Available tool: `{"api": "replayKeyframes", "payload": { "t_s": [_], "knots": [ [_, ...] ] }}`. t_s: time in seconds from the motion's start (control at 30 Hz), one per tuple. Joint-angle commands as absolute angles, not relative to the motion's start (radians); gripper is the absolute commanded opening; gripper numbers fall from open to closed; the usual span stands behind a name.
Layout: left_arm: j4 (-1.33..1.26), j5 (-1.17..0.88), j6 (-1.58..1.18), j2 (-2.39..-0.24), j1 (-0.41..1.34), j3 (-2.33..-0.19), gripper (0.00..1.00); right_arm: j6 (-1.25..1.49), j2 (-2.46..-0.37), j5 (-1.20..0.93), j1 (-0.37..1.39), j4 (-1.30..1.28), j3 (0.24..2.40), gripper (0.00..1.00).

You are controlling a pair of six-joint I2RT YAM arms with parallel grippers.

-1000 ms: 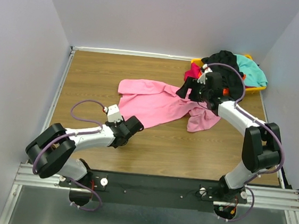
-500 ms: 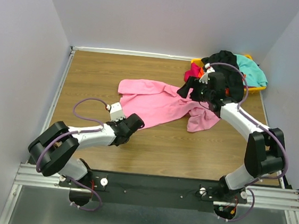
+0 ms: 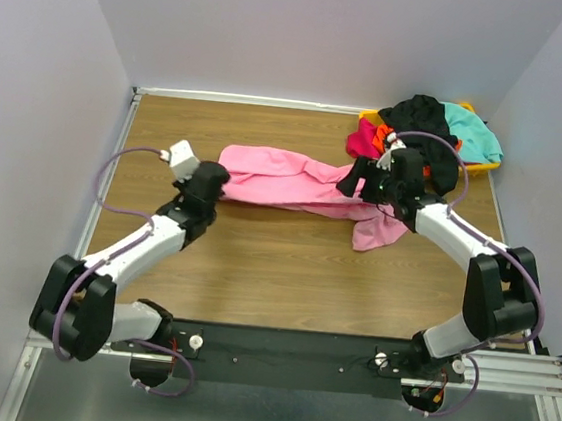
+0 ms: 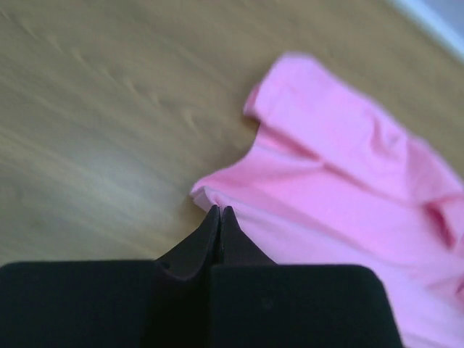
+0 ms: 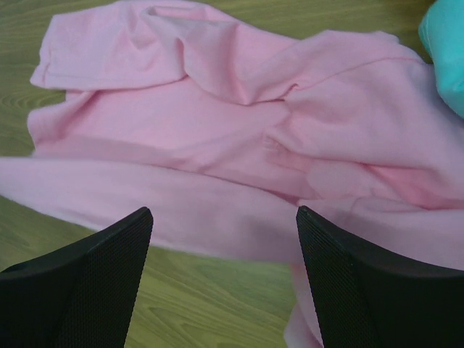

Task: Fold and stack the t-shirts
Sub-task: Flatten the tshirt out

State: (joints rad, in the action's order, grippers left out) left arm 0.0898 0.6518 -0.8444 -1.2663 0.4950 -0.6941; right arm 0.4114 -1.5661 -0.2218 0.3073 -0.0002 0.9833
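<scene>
A large bright pink t-shirt point(image 3: 294, 180) lies stretched in a long band across the middle of the table. My left gripper point(image 3: 212, 177) is shut on its left edge; in the left wrist view the tips point(image 4: 220, 210) pinch a corner of the pink t-shirt point(image 4: 341, 174). Over the shirt's right part hangs my right gripper point(image 3: 356, 181), open. The right wrist view shows its fingers point(image 5: 87, 261) wide apart above the pink cloth point(image 5: 239, 130) with nothing between them. Black point(image 3: 422, 113), teal point(image 3: 475, 132) and magenta point(image 3: 364, 137) t-shirts are heaped at the back right.
The heap of shirts sits in a yellow bin point(image 3: 481, 169) in the back right corner. A teal edge point(image 5: 446, 43) shows at the top right of the right wrist view. Bare wooden table point(image 3: 276, 260) lies in front of the pink shirt, with walls on three sides.
My left gripper shut on the pink shirt's near corner and swung left and away, pulling the shirt into a long band. The right gripper dipped slightly and stayed open.
</scene>
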Motion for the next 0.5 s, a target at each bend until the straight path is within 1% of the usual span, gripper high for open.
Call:
{"api": "replayKeyframes", "payload": {
  "t_s": [0.0,0.1,0.2,0.23,0.3,0.47],
  "knots": [
    [-0.108,0.634,-0.672,-1.187,0.324,-0.719,0.00,0.437,-1.477,-0.146,0.302,-0.008,0.937,0.87],
    [-0.172,0.634,-0.672,-1.169,0.206,-0.736,0.00,0.451,-1.418,-0.118,0.307,-0.035,0.916,0.86],
    [-0.216,0.634,-0.672,-1.195,0.143,-0.749,0.00,0.460,-1.364,-0.051,0.314,-0.092,0.890,0.86],
    [-0.230,0.444,-0.535,-1.224,0.115,-0.756,0.00,0.465,-1.352,-0.032,0.316,-0.118,0.871,0.86],
    [-0.248,0.399,-0.512,-1.271,0.089,-0.761,0.00,0.472,-1.316,-0.018,0.319,-0.139,0.844,0.86],
    [-0.308,0.298,-0.503,-1.315,0.041,-0.743,0.00,0.509,-1.285,-0.009,0.322,-0.158,0.758,0.86]
  ]
}}
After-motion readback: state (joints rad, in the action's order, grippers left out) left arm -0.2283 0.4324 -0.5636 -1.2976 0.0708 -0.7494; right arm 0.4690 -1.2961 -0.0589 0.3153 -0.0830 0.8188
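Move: The left hand, closed on the near-left edge of the pink t-shirt, heads for bare table about 7 cm ahead and 12 cm to its left, some 10 cm below; the shirt's far-left corner lies about 10 cm ahead and 1 cm left. From the open right hand, the shirt's right flap is roughly 11 cm back, 9 cm right and 11 cm below; the clothes basket is about 10 cm ahead, 18 cm right and slightly below. Still pinching the pink t-shirt's edge in shut fingers, the left hand flings it out to the left, some 12 cm, and about 7 cm forward, rising about 8 cm and then sinking a little as the fingers tip up some 15 degrees and ease partly back. Meanwhile the right hand, fingers staying wide open above the cloth, draws back and to the right about 6 cm in all, rising slightly before it dips and turning a little clockwise. ##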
